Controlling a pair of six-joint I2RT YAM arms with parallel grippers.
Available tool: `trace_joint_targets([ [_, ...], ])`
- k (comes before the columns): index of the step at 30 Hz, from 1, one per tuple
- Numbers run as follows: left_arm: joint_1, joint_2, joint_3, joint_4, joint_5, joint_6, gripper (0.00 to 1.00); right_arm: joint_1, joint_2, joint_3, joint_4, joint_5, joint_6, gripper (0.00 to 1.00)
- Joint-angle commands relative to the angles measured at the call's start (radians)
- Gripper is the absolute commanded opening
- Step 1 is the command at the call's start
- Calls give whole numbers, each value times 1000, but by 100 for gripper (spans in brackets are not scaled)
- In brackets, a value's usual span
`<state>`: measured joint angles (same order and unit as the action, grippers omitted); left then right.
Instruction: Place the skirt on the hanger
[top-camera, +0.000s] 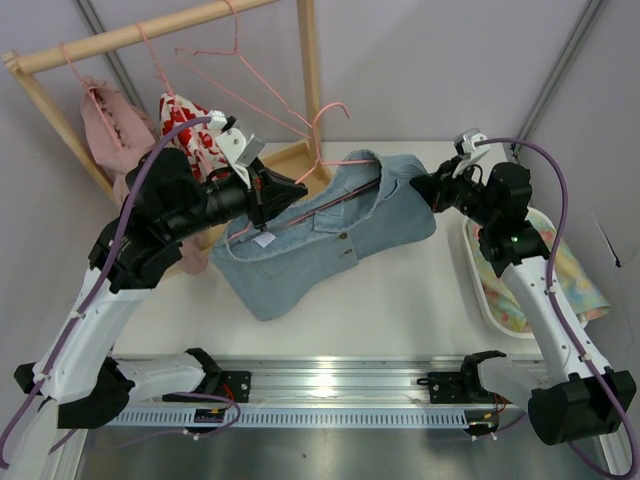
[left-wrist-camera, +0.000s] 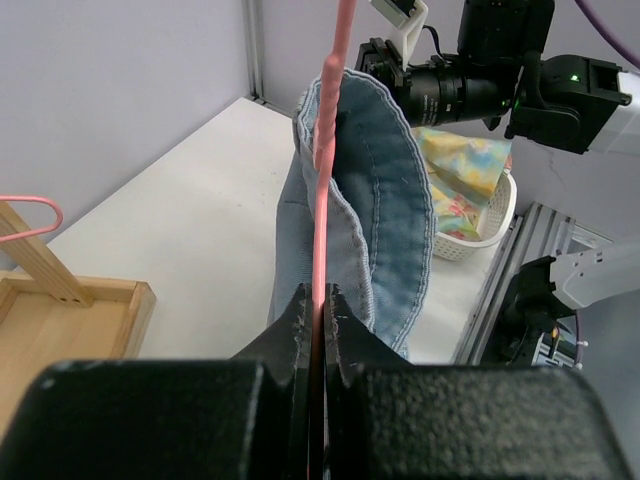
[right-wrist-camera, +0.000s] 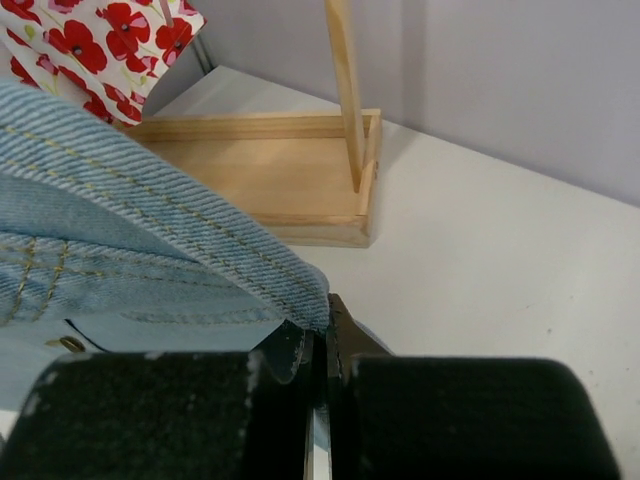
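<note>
The light blue denim skirt hangs stretched between both grippers above the table. A thin pink wire hanger runs inside its waistband, hook pointing up toward the rack. My left gripper is shut on the hanger's wire near its hook. In the left wrist view the wire rises straight out of the left gripper, with the skirt draped around it. My right gripper is at the skirt's right end. In the right wrist view the right gripper is shut on the skirt's stitched edge.
A light wooden rack stands at the back left, its base tray just behind the skirt. On it hang a pale pink dress, a white garment with red flowers and one spare pink hanger. A white basket of floral cloth sits at the right.
</note>
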<state>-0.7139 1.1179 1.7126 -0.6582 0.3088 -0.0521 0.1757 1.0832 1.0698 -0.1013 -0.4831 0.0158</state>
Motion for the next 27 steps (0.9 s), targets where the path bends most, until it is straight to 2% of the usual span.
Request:
trace_joint_targets([
  [1,11,-118,96,123,-16,18,0,-91,44,-15,-81,172,38,0],
  [8,10,-118,96,100,-4,28,0,-110,101,47,-162,182,67,1],
  [10,10,-109,99,92,6,26,0,-110,103,90,-207,155,76,11],
  [11,11,-102,97,88,3,23,0,-108,92,126,-233,132,78,32],
  [14,10,-76,91,74,-32,24,0,-88,12,180,-265,58,79,74],
  [15,10,-70,88,69,-46,24,0,-81,-9,230,-279,66,87,84],
  [16,10,-57,87,63,-63,26,0,-74,-28,258,-294,72,98,90],
  [20,10,-40,62,77,-126,31,0,-42,-65,383,-405,66,151,91],
  [23,10,-27,47,92,-166,32,0,62,-69,400,-402,92,222,88],
  [24,10,-23,51,91,-177,34,0,147,-69,400,-394,138,249,88],
  [27,10,-4,50,88,-212,37,0,290,-42,416,-386,260,268,87],
])
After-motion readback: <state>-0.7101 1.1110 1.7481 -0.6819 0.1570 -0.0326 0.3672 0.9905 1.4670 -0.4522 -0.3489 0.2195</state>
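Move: My right fingers pinch the far right corner of the skirt's waistband. The hanger's right end, just inside the waistband, lies some 6 cm to their left, about level fore and aft and 2 cm up. The hook stands around 6 cm ahead of them, 12 cm left and 7 cm higher; the skirt's buttoned front is 15 cm left, 8 cm back, 8 cm below. From my left hand, that hanger end is about 6 cm ahead, 11 cm right and 3 cm lower. I ease the waistband corner down about 1.5 cm and slightly forward with my right hand, fingertips tipping down, then open wide and slip off it a few centimetres to the right. That hand swings up and back, some 14 cm higher, ending with a drift left. My left hand keeps its pinch on the hanger, lifting it about 2.5 cm and left, then forward with a slight counter-clockwise turn. ##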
